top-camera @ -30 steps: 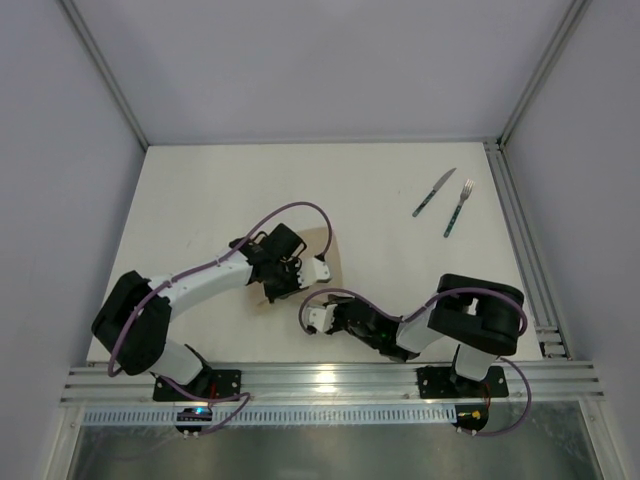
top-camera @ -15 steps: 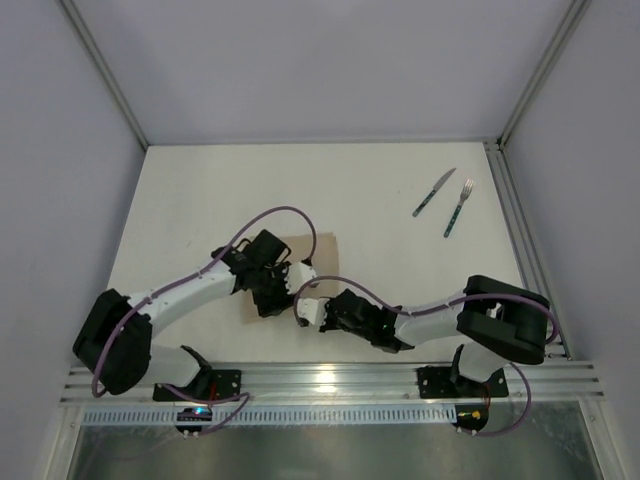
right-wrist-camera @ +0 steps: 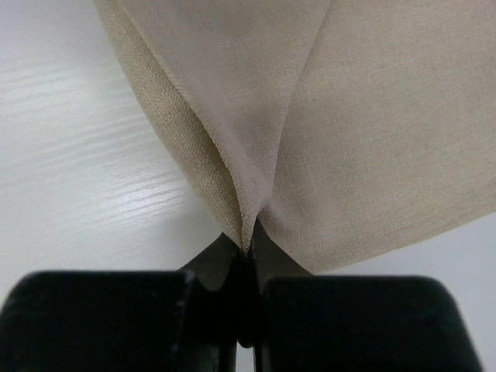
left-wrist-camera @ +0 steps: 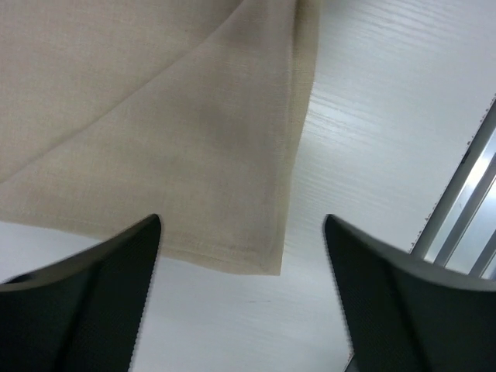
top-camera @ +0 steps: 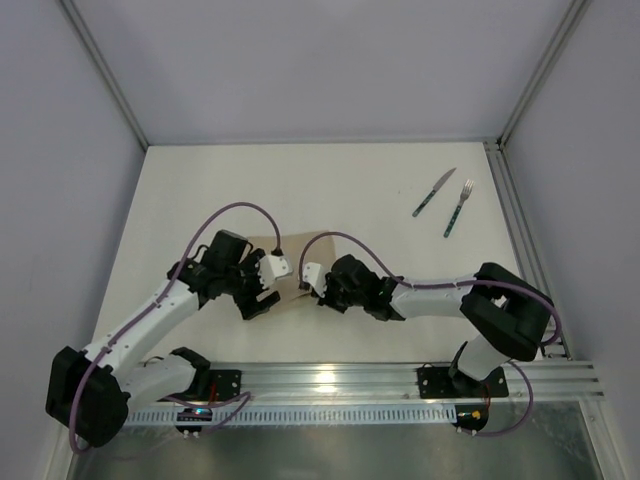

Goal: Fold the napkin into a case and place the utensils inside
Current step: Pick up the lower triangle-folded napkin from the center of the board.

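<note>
The beige napkin [top-camera: 298, 250] lies partly folded on the white table between my two grippers. My left gripper [top-camera: 267, 287] stands open just left of it. In the left wrist view a napkin [left-wrist-camera: 155, 116] corner lies flat ahead of the wide-apart fingers [left-wrist-camera: 93, 294], touching neither. My right gripper [top-camera: 312, 274] is shut on a pinched fold of the napkin [right-wrist-camera: 349, 116], the cloth rising from the closed right gripper [right-wrist-camera: 246, 246]. The utensils, a knife [top-camera: 434, 192] and a fork [top-camera: 459, 207] with dark green handles, lie side by side at the far right.
An aluminium rail [top-camera: 330, 380] runs along the near edge by the arm bases. Another rail [top-camera: 520, 230] borders the table's right side. Grey walls enclose the table at the back and sides. The near rail [left-wrist-camera: 465, 201] shows in the left wrist view.
My left gripper opened, let go of the napkin and drew back to the left. My right gripper kept its hold on the napkin's edge and barely moved.
</note>
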`<state>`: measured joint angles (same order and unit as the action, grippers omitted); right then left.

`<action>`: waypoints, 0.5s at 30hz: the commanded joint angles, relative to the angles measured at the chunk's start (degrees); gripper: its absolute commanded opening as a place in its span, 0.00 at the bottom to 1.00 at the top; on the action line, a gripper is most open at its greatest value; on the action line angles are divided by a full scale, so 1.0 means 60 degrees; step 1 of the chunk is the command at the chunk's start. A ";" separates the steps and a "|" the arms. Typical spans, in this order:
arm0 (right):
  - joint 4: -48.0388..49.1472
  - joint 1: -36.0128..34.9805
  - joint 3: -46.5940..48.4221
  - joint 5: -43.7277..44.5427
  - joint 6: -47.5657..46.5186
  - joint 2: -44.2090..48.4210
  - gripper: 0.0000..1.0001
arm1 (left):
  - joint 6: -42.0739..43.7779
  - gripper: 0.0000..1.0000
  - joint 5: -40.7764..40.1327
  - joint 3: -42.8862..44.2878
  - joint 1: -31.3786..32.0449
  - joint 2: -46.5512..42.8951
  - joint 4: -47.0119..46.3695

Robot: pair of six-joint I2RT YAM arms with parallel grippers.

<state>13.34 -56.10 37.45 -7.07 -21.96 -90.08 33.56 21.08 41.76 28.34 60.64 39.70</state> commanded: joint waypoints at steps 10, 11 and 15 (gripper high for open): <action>0.0353 0.0941 0.0204 -0.2205 0.1725 -0.0440 0.04 | 0.0910 0.99 -0.0069 -0.1846 0.0694 -0.0322 -0.3347; 0.0369 0.0985 0.0189 -0.2205 0.1769 -0.0440 0.04 | 0.0954 0.99 -0.0579 -0.1992 0.0885 -0.0307 -0.3655; 0.0471 0.1073 0.0159 -0.2264 0.1989 -0.0440 0.04 | 0.1115 0.99 -0.1884 -0.2680 0.1794 -0.0307 -0.5016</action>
<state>13.26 -50.11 38.46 -18.63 -12.56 -92.64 38.44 17.06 27.49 36.18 59.11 20.73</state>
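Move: From the left gripper, the stretch of the napkin's near edge to take lies about 3 cm right, 1 cm back and roughly 7 cm below. The napkin's near-left corner is some 1 cm right of the hand and 1 cm back, about as low. The napkin's middle sits 5 cm ahead and 6 cm right, 8 cm down. From the right gripper, already pinching the near edge farther right, that stretch is about 10 cm left, 3 cm back and 1 cm lower. Bring the left gripper down about 5 cm and some 2 cm right onto the napkin's near edge, opening its fingers fully and turning the wrist slightly clockwise, so that one finger stands over the cloth and the other beyond the edge. Keep the right gripper's pinch nearly in place, tilting that wrist about 15 degrees. ##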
